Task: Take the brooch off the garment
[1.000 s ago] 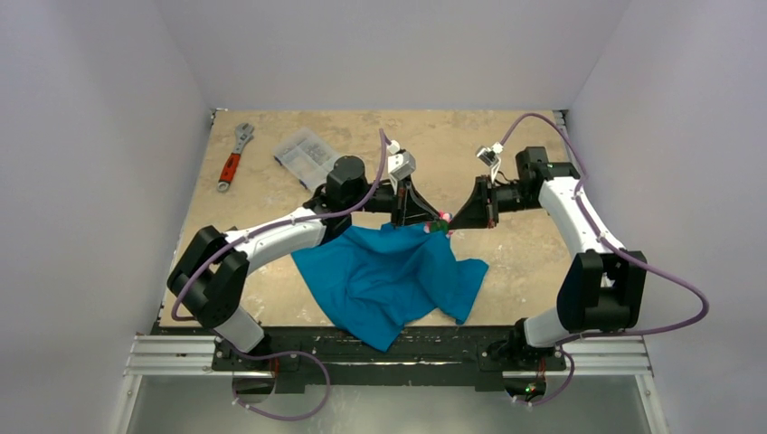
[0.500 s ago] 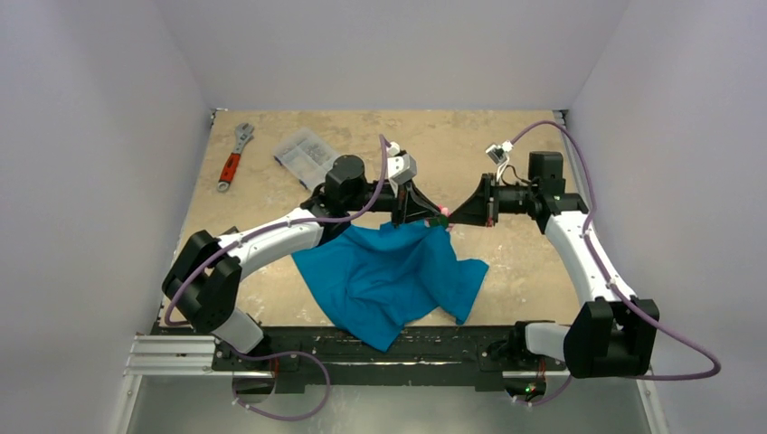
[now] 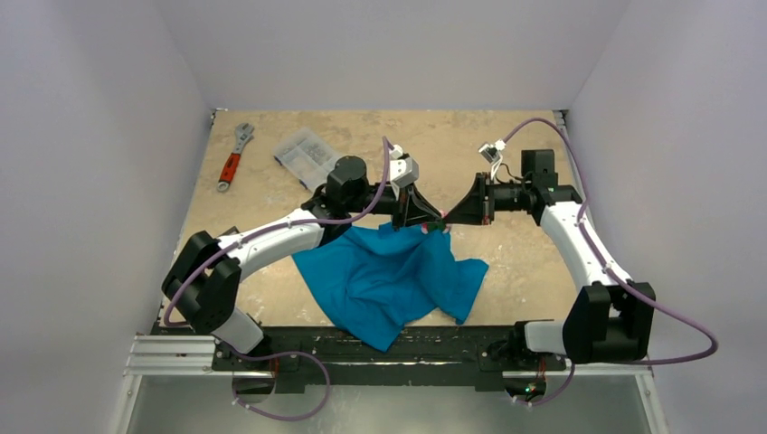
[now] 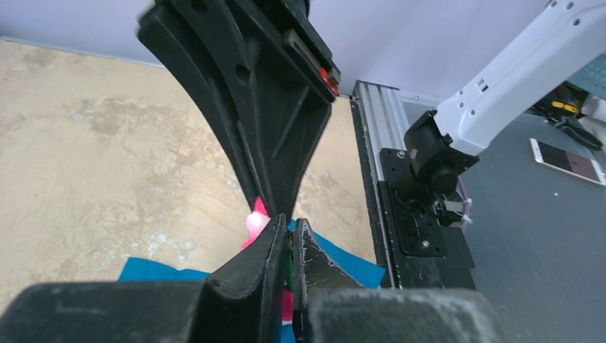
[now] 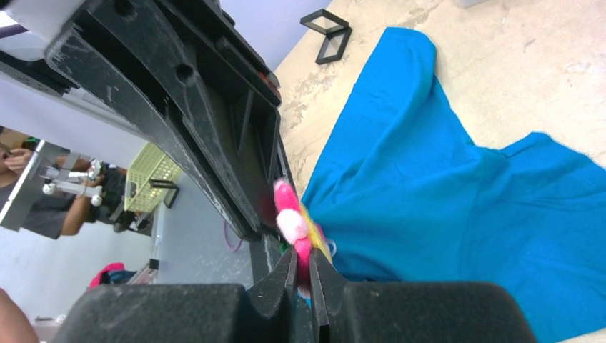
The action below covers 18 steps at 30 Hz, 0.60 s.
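Note:
The teal garment (image 3: 389, 276) lies crumpled on the table, its far corner below where the two grippers meet tip to tip. The pink-petalled brooch (image 5: 291, 218) with a yellow centre is held in the air above that corner. My right gripper (image 5: 302, 254) is shut on a pink petal. My left gripper (image 4: 289, 223) faces it from the other side and is shut too, with a green and pink bit of the brooch (image 4: 256, 218) between its fingers and teal cloth well below. In the top view the brooch is almost hidden between the left gripper (image 3: 432, 220) and the right gripper (image 3: 448, 220).
A red-handled wrench (image 3: 232, 159) and a clear plastic box of small parts (image 3: 307, 152) lie at the far left of the table (image 3: 506, 262). Two small black frames (image 5: 329, 32) rest on the table beyond the garment (image 5: 443, 200).
The right arm has swung its elbow outward and its gripper has barely moved. The left arm and the garment have barely moved.

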Available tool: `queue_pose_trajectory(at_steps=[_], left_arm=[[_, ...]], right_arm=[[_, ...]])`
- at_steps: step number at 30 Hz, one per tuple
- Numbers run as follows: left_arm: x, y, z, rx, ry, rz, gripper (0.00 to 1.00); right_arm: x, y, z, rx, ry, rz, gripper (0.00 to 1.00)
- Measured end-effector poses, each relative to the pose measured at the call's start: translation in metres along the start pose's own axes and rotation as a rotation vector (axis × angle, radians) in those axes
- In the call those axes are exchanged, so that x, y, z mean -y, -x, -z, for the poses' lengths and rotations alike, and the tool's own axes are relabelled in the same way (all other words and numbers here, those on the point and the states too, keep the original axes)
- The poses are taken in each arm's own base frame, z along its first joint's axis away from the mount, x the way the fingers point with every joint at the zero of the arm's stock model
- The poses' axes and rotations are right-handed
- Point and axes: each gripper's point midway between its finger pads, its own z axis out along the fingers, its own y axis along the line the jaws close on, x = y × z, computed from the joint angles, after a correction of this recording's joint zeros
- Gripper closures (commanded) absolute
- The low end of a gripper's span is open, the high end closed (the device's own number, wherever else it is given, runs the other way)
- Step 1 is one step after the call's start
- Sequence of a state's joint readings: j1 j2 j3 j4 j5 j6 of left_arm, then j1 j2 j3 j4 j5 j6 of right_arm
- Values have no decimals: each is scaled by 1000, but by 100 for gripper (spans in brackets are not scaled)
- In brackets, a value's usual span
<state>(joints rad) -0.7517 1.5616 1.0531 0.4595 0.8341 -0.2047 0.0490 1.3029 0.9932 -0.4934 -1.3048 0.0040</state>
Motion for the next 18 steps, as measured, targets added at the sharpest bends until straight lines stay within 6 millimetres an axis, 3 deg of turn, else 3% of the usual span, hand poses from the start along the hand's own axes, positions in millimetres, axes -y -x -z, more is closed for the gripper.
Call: queue_pose_trajectory(at_steps=[4, 7, 11, 15, 18], left_arm=[[7, -8, 1, -25, -30, 41, 100], [12, -13, 1, -42, -59, 57, 100], [14, -20, 1, -61, -77, 76, 100], [13, -24, 0, -71, -79, 88, 100], [12, -25, 1, -74, -76, 92, 100]], right_arm=[[-1, 2, 2, -37, 5, 95, 62], [1, 2, 4, -76, 19, 175, 55], [8, -11, 5, -138, 48, 199, 42], [10, -29, 7, -185, 73, 188, 22], [6, -34, 9, -202, 74, 213, 18]])
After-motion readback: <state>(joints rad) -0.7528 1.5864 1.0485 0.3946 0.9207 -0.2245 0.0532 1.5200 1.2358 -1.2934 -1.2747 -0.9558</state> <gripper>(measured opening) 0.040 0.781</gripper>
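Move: Both hands hold the brooch in the air: its middle lies about 2 cm to the left hand's right and 1 cm behind it, slightly below the pads. From the right hand it is some 2 cm to the left, 1 cm back and 1 cm down. The garment's main spread lies on the table about 22 cm below, some 5 cm behind the left hand and 8 cm to its left. Right fingers open wide off the brooch, dropping back about 3 cm; the left sinks 2 cm, still pinching it. ##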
